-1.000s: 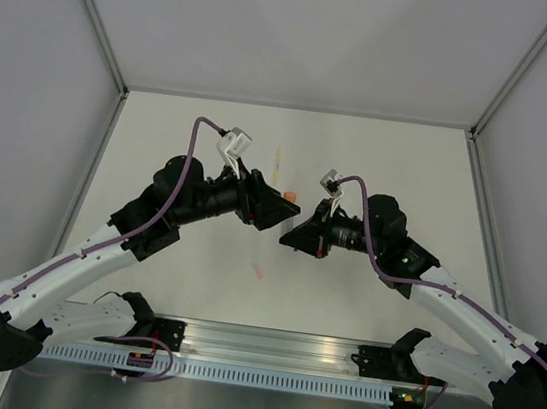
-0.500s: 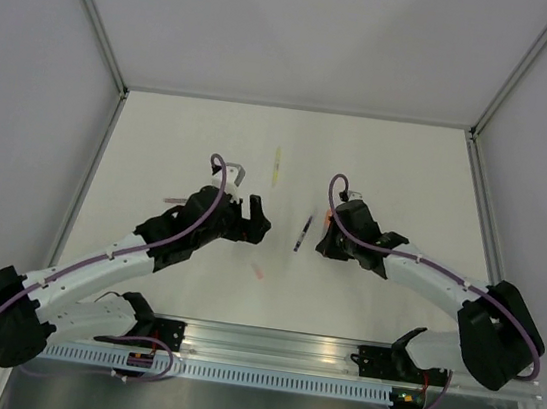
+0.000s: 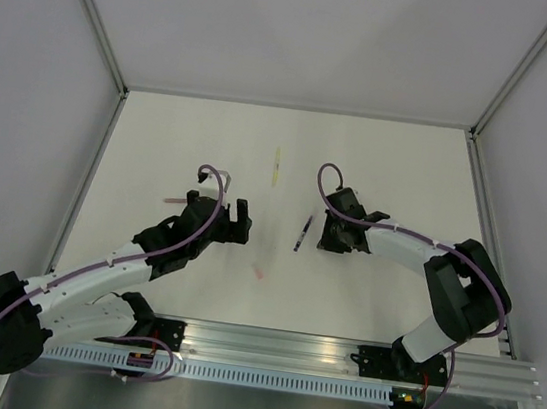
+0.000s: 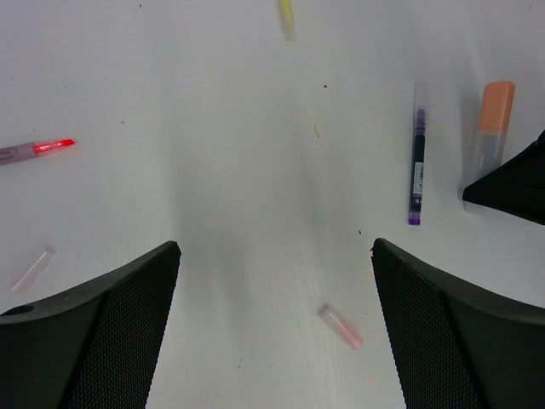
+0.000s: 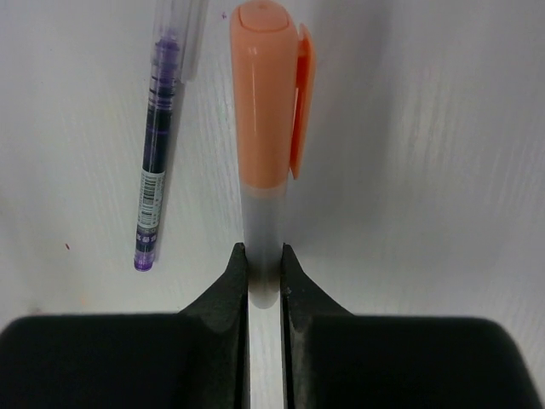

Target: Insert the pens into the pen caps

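Observation:
My right gripper (image 5: 264, 260) is shut on the tail end of the grey pen (image 5: 262, 217), which lies low over the white table with the orange cap (image 5: 266, 94) on its far end. The dark purple pen (image 5: 157, 179) lies just left of it. My left gripper (image 4: 274, 251) stands open above the table with nothing between its fingers. A pale pink cap (image 4: 341, 326) lies on the table between them, nearer the right finger. In the left wrist view the yellow pen (image 4: 288, 17) lies far ahead and the pink pen (image 4: 34, 151) lies at the left.
A small clear tube (image 4: 32, 271) lies by my left finger (image 4: 111, 332). From above, the purple pen (image 3: 303, 234) and the pink cap (image 3: 258, 272) lie between the two arms. Grey walls close in the table (image 3: 410, 162) on three sides.
The two grippers, close together a second ago, have drawn apart and dropped toward the table. The left jaws opened wider. The right gripper brought the capped grey pen down beside the purple pen.

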{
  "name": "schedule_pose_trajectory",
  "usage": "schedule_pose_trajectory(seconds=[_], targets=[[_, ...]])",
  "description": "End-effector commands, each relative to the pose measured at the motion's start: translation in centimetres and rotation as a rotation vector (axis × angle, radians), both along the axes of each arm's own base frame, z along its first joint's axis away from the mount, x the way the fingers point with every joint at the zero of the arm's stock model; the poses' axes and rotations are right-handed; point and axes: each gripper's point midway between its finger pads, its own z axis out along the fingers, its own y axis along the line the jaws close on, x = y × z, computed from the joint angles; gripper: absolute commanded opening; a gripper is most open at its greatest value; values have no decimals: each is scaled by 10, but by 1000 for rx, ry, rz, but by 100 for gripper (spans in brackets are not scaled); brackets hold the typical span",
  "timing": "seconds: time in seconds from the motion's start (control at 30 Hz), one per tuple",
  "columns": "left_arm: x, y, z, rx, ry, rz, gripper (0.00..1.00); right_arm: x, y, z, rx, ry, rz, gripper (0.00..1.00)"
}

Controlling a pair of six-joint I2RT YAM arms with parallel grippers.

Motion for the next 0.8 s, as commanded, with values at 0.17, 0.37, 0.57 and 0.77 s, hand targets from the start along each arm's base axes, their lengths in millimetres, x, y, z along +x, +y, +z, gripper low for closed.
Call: schedule_pose_trajectory(seconds=[0.17, 0.37, 0.57, 0.77], targets=[[10, 11, 18, 25, -90, 36, 96, 6, 19, 11, 76, -4, 22, 27], [9, 10, 19, 28, -91, 26, 96, 11, 25, 31, 85, -49, 86, 39], [7, 1, 17, 21, -76, -20, 96, 16, 33, 71, 121, -126, 180, 41], [7, -14, 18, -7, -38, -67, 95, 11, 33, 96, 147, -200, 237, 41]])
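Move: The right gripper, low over the table, still pinches the orange marker by its clear end. The bare spot where the marker is to lie is about 4 cm ahead and 1 cm left, 1 cm below the hand. The purple pen lies some 4 cm ahead and 4 cm left; the small pink cap is about 12 cm left and 8 cm back. From the left gripper the spot is roughly 6 cm ahead, 14 cm right and 13 cm down. Open the right fingers to a bit under half, letting go of the orange marker's clear end while easing the hand about 1 cm left towards the purple pen at the same height. Then lift the gripper away, up some 7 cm and slightly farther left and forward, turning it about 10 degrees counter-clockwise as it rises. ##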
